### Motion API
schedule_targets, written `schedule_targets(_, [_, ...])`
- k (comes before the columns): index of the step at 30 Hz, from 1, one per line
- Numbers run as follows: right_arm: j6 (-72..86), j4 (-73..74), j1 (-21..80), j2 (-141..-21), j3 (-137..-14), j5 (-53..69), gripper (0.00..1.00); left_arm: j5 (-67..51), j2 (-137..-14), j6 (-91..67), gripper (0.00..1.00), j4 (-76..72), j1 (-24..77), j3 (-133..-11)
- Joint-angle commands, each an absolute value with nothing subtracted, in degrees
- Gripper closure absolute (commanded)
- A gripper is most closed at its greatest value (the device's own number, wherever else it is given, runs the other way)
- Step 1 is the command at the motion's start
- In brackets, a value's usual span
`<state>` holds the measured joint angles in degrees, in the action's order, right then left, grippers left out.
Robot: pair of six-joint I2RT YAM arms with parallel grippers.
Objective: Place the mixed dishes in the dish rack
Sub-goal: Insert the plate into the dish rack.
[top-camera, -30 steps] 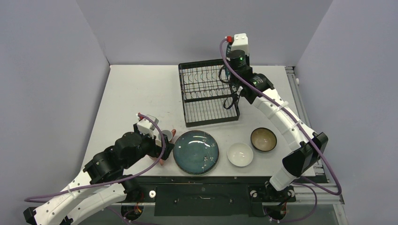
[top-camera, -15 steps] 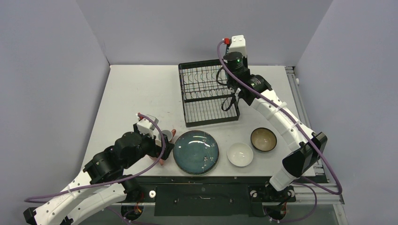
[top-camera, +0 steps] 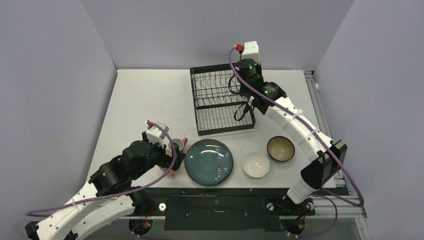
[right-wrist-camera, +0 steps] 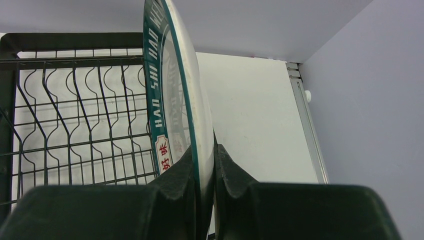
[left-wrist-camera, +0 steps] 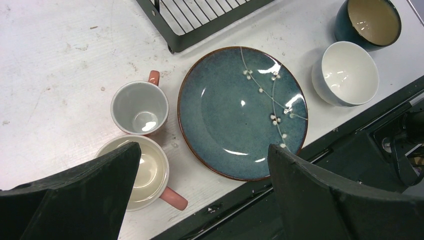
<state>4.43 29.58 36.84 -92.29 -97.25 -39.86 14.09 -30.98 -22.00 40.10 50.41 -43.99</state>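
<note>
My right gripper (right-wrist-camera: pixel 205 165) is shut on the rim of a green-rimmed lettered white plate (right-wrist-camera: pixel 172 95), held on edge above the right side of the black wire dish rack (top-camera: pixel 220 100). The rack's upright slots (right-wrist-camera: pixel 75 115) show empty beside the plate. My left gripper (left-wrist-camera: pixel 202 147) hangs open over the near table edge, holding nothing. Below it lie a teal plate (left-wrist-camera: pixel 242 112) and two pink mugs (left-wrist-camera: pixel 139 106) (left-wrist-camera: pixel 145 170), both upright. A white bowl (left-wrist-camera: pixel 347 72) and a dark brown-gold bowl (left-wrist-camera: pixel 367 20) stand to the right of the teal plate.
The table's near edge (left-wrist-camera: pixel 280 175) drops to a black frame just beside the teal plate. Grey walls close in the left, back and right. A metal rail (top-camera: pixel 312 95) runs along the table's right edge.
My right arm has kept the lettered plate at about the same spot over the rack. The left arm and the dishes on the table have not moved.
</note>
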Motion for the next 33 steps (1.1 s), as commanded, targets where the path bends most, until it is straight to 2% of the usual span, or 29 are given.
schedule_targets(1, [5.9, 28.0, 37.4, -91.2, -97.0, -41.0, 0.90, 13.1, -31.0, -21.4, 0.04, 37.9, 49.8, -44.0])
schedule_targets(6, [6.6, 28.4, 37.5, -90.5, -97.1, -41.4, 0.69, 12.9, -31.0, -21.3, 0.04, 37.9, 49.7, -43.9])
schedule_targets(10, [7.1, 28.6, 37.5, -89.0, -97.6, -41.4, 0.60, 12.8, -31.0, -21.3, 0.04, 37.9, 49.7, -43.9])
schedule_targets(20, [8.9, 30.7, 37.6, -84.6, -98.4, -37.5, 0.53, 12.3, -31.3, -21.4, 0.04, 37.8, 49.4, -44.0])
schedule_targets(33, [13.2, 35.1, 37.7, -75.4, -94.7, -28.9, 0.50, 12.4, -33.0, -22.7, 0.04, 37.7, 49.2, -44.2])
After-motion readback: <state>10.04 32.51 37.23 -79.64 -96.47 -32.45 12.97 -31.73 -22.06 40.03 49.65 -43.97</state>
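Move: The plate, upright and still pinched by its near rim at the right end of the rack, has its middle about 8 cm ahead of the right hand, 1 cm left and 3 cm lower. The rack's middle lies some 10 cm left, 2 cm ahead and 18 cm down; the blue plate about 25 cm back, 18 cm left, and the brown bowl 19 cm back, 12 cm right, both nearly 30 cm below. From the left hand, the held plate is roughly 34 cm ahead, 26 cm right and 8 cm higher. The plate's near rim is let go in the right end of the rack: the right fingers open from nearly shut to about half, the hand all but still at first. Then the right hand rises about 7 cm and backs off some 5 cm, clear of the plate, rolling its left side up roughly 15 degrees while its fingers tip slightly upward. ##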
